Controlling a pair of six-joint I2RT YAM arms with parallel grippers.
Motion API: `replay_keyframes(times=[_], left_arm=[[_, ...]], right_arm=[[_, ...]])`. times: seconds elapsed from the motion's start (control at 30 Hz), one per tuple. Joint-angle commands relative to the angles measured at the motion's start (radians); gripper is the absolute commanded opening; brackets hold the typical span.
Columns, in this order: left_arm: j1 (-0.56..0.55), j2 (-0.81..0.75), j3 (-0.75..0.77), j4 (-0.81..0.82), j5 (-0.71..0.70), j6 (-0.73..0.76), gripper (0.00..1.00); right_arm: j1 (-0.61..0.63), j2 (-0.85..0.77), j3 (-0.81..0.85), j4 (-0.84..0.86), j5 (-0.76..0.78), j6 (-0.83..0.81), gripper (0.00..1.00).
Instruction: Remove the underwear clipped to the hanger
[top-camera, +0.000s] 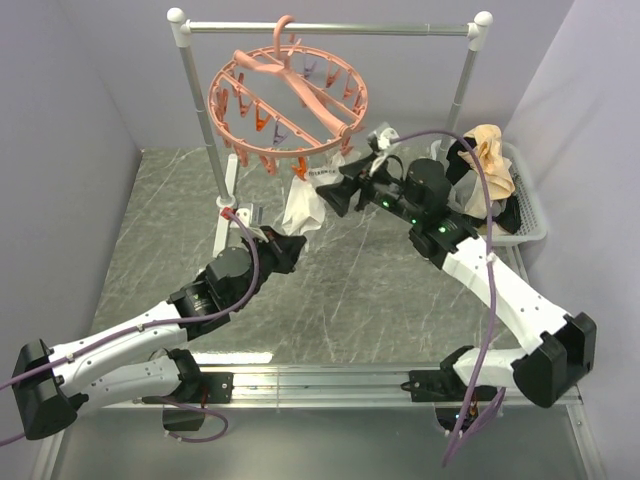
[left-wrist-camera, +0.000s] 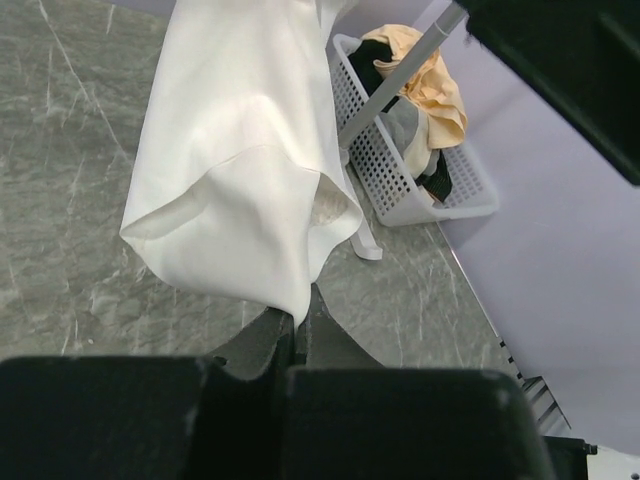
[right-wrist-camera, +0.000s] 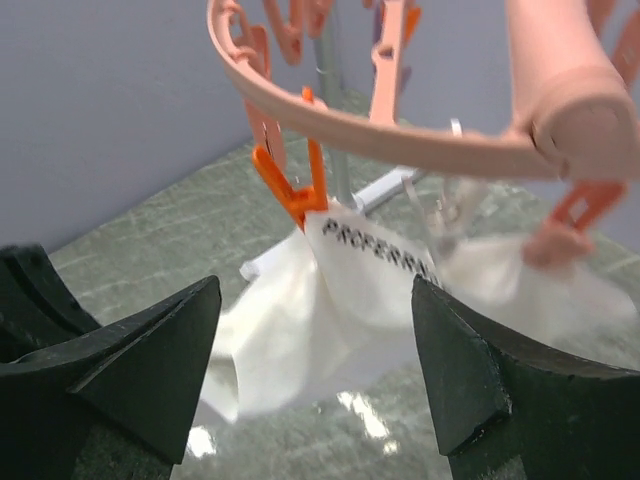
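Observation:
The salmon-pink hanger (top-camera: 290, 100) hangs by its hook from the silver rail. One piece of white underwear (top-camera: 305, 205) dangles from it, its lettered waistband (right-wrist-camera: 380, 260) pinched by an orange clip (right-wrist-camera: 295, 190) under the hanger ring (right-wrist-camera: 400, 135). My left gripper (top-camera: 288, 245) is shut on the lower corner of the underwear (left-wrist-camera: 240, 170), and the cloth runs into the left gripper (left-wrist-camera: 297, 322) between its closed jaws. My right gripper (top-camera: 335, 192) is level with the waistband, just to its right. The right gripper (right-wrist-camera: 315, 335) stands open, with the cloth beyond its fingertips.
A white basket (top-camera: 525, 215) at the right wall holds beige and black garments, and the basket (left-wrist-camera: 400, 185) also shows behind the underwear. The silver rail (top-camera: 330, 28) stands on two white-capped posts. Several unused clips dangle from the ring.

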Motion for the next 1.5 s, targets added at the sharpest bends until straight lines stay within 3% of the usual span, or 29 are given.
replay_keyframes(times=[0.0, 0.87, 0.97, 1.03, 1.27, 1.47], left_arm=[[-0.006, -0.019, 0.005, -0.013, 0.017, -0.011, 0.0], [-0.071, 0.015, 0.03, 0.019, 0.032, -0.039, 0.0], [-0.085, 0.025, 0.045, 0.013, 0.024, -0.033, 0.0], [-0.089, 0.03, 0.051, 0.011, 0.02, -0.029, 0.0], [-0.1, 0.025, 0.042, 0.017, 0.008, -0.032, 0.0], [-0.102, 0.019, 0.041, 0.017, 0.001, -0.037, 0.0]], right_arm=[[0.05, 0.058, 0.108, 0.012, 0.051, -0.048, 0.83], [0.194, 0.241, 0.214, 0.098, 0.301, -0.104, 0.84], [0.199, 0.245, 0.208, 0.13, 0.353, -0.105, 0.74], [0.199, 0.241, 0.202, 0.15, 0.379, -0.104, 0.6], [0.199, 0.221, 0.191, 0.175, 0.382, -0.077, 0.52], [0.201, 0.238, 0.223, 0.143, 0.398, -0.051, 0.29]])
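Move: For the open right hand, the orange clip is about 5 cm ahead and 7 cm to its left, roughly level with it. The pink clip on the same rim is some 9 cm ahead and 2 cm right. The white underwear's middle hangs 7 cm left, 2 cm back and 5 cm lower. From the left hand, already pinching its lower end, the orange clip is about 13 cm ahead, straight on, 9 cm up. Right hand reaches about 8 cm left-forward, closing on the orange clip; left draws held underwear 4 cm back-right. ##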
